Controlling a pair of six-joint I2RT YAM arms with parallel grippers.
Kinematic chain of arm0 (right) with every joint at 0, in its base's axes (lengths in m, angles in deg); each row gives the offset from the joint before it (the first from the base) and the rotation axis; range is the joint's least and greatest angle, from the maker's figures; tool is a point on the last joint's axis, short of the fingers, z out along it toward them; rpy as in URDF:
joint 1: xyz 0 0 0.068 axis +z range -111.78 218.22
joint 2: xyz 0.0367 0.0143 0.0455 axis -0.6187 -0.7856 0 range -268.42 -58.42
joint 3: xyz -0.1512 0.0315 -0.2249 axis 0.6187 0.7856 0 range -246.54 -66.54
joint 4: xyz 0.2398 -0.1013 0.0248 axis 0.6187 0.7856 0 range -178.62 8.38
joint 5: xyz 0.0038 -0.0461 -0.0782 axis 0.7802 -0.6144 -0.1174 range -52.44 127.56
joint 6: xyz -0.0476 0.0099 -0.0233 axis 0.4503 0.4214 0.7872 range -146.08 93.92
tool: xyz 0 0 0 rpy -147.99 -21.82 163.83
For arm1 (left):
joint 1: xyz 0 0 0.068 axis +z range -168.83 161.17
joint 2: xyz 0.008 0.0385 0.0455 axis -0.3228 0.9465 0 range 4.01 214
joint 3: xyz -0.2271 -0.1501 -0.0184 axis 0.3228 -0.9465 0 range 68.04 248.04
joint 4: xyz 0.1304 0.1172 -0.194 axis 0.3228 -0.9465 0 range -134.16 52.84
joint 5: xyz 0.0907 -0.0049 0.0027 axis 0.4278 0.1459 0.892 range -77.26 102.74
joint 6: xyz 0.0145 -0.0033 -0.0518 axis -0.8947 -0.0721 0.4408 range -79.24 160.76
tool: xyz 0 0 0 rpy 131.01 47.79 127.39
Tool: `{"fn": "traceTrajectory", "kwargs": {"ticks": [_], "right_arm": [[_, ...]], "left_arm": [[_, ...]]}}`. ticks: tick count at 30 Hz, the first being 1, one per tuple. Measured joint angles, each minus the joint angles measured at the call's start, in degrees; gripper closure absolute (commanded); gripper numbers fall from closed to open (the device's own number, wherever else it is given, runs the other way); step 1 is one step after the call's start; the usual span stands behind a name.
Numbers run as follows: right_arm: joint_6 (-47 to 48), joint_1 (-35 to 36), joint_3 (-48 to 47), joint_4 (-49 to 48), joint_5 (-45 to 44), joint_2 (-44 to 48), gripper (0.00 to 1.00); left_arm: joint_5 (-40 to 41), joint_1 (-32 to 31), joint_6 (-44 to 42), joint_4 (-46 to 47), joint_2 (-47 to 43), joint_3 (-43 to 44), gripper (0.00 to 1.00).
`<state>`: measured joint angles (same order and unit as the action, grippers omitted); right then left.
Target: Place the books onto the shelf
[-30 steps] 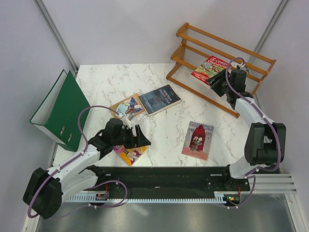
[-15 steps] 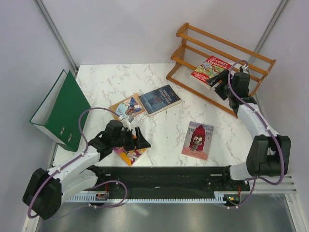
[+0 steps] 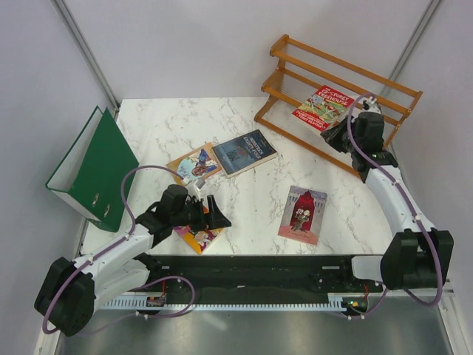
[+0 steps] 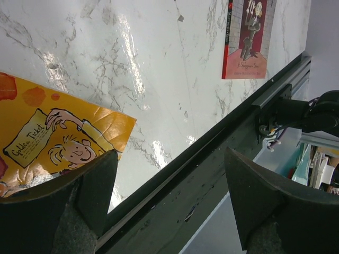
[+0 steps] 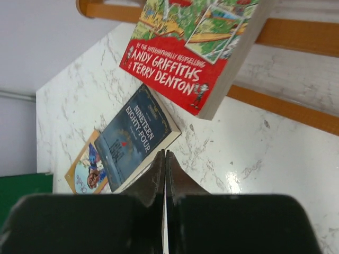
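Note:
A red cartoon-cover book (image 3: 323, 107) (image 5: 196, 47) leans on the lower tier of the orange-brown wooden shelf (image 3: 347, 70) (image 5: 296, 34). Just in front of it, below its near corner, my right gripper (image 3: 338, 137) (image 5: 165, 154) is shut on nothing. On the table lie the dark blue book (image 3: 244, 152) (image 5: 135, 137), the tan book (image 3: 194, 164) (image 5: 87, 169), the pink book (image 3: 303, 214) (image 4: 249, 37) and the purple-and-yellow book (image 3: 198, 235) (image 4: 58, 137). My left gripper (image 3: 214, 211) (image 4: 169, 159) hangs open over that last book's right edge, touching nothing.
A large green ring binder (image 3: 96, 166) stands open at the table's left edge. A black rail (image 3: 251, 270) runs along the near edge under both arms. Grey walls close in on the left, back and right, right behind the shelf.
My right gripper, already open beside the red book, drew back slightly to the right and closed empty. The red book stays on the shelf. The left arm has hardly moved.

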<state>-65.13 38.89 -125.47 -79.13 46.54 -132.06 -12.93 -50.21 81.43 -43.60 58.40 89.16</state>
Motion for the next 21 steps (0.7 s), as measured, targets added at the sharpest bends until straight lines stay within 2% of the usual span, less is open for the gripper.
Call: {"fn": "traceTrajectory", "kwargs": {"ticks": [10,21], "right_arm": [[6.45,9.03,-8.09,6.27,-2.62,-13.86,1.00],[8.07,10.49,-14.49,10.23,-15.17,-19.61,1.00]], "left_arm": [[0.00,-0.07,0.04,0.98,-0.02,-0.52,0.14],[-0.04,-0.26,0.04,1.01,-0.09,-0.94,0.14]]}}
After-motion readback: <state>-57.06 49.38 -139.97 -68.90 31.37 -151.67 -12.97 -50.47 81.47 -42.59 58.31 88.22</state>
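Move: The 13-Storey Treehouse book lies slanted on the shelf with its near edge sticking out. Its middle is about 13 cm ahead of the right hand, 2 cm to its right and 7 cm below. The shelf's middle is some 14 cm ahead and 10 cm right. Nineteen Eighty-Four lies on the table about 19 cm left, 5 cm ahead and 22 cm lower. From the left hand, the Treehouse book is roughly 36 cm ahead, 32 cm right and 8 cm higher. With its fingers kept shut, sink the right gripper about 7 cm while swinging it some 6 cm left, across the near end of the Treehouse book. Then ease forward towards the book's protruding bottom edge, drifting back right 2 to 3 cm. Meanwhile tip the fingers about 15 degrees farther down and roll the hand's left side down by as much. ##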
